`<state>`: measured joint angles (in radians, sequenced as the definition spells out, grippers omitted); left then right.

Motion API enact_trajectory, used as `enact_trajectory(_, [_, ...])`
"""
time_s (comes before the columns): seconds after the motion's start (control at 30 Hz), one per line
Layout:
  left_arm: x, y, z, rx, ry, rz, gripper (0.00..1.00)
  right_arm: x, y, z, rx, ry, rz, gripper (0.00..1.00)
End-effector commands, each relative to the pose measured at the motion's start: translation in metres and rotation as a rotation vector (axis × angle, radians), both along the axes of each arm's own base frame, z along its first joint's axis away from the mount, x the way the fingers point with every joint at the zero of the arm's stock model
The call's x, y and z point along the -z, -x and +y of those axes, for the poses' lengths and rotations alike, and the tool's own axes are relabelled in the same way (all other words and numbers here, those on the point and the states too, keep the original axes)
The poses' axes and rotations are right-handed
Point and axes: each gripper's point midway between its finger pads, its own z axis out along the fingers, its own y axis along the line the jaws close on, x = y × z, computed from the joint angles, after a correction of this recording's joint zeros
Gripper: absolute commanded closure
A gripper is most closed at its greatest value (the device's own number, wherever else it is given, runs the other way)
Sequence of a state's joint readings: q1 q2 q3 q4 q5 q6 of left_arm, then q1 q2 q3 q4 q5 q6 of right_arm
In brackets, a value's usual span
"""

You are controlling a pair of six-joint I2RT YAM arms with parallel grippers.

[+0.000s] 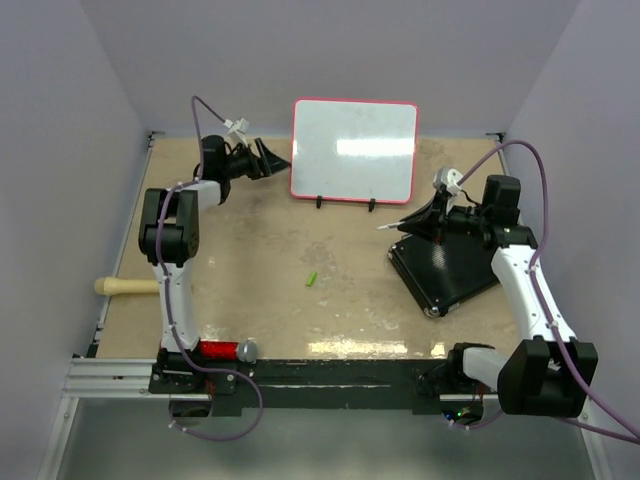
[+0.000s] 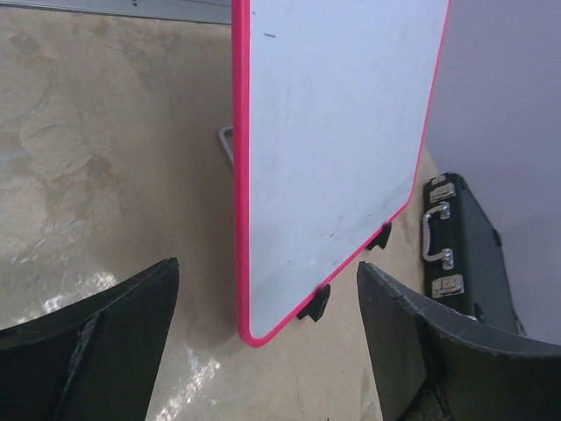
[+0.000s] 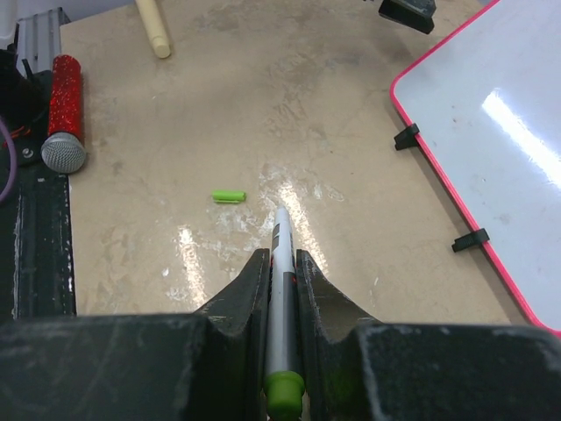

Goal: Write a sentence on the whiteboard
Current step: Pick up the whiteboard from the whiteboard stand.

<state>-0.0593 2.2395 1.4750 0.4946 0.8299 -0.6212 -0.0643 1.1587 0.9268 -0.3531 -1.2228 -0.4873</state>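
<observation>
The whiteboard (image 1: 354,149), glossy white with a thin red rim and small black feet, stands upright at the back of the table. It also shows in the left wrist view (image 2: 333,149) and the right wrist view (image 3: 491,132). My left gripper (image 1: 272,158) is open and empty just left of the board's left edge, its jaws standing wide on either side of the board's lower corner. My right gripper (image 3: 280,263) is shut on a grey marker (image 3: 280,289) with a green end, tip uncapped and pointing left. It hovers right of the board (image 1: 415,222).
A green marker cap (image 1: 311,279) lies mid-table. A black case (image 1: 447,268) lies under my right gripper. A red glitter microphone (image 1: 224,351) rests at the front rail. A wooden handle (image 1: 125,286) sticks in from the left edge.
</observation>
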Motion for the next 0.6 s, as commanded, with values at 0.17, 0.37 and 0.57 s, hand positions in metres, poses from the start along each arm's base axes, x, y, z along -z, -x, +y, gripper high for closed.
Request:
enact_trajectory(0.17, [-0.028,-0.033,-0.027,0.162,0.218,-0.154,0.25,0.002,0.000,-0.006,-0.021,-0.017,0.004,1.00])
enact_trajectory(0.37, [-0.031,-0.039,-0.049,0.235,0.245,-0.201,0.33,0.005,-0.002,-0.009,-0.016,-0.015,0.010,1.00])
enact_trajectory(0.57, [-0.029,-0.049,-0.058,0.246,0.260,-0.203,0.54,0.005,-0.003,-0.012,-0.007,-0.015,0.011,1.00])
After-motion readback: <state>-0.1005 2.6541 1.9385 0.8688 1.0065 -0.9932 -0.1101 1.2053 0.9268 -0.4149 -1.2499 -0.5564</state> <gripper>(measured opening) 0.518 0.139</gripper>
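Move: The whiteboard's middle is about 18 cm right of the open left hand, some 4 cm ahead and roughly level; its near left edge is only about 5 cm to the right. The two black stand clips under its bottom edge are some 11 and 24 cm right, both about 6 cm back and 8 cm lower. From the marker-holding right hand, the whiteboard's middle lies about 30 cm ahead, 11 cm left and 14 cm below. The left hand goes right and forward about 7 cm around the whiteboard's left edge, turning clockwise while half closing. ##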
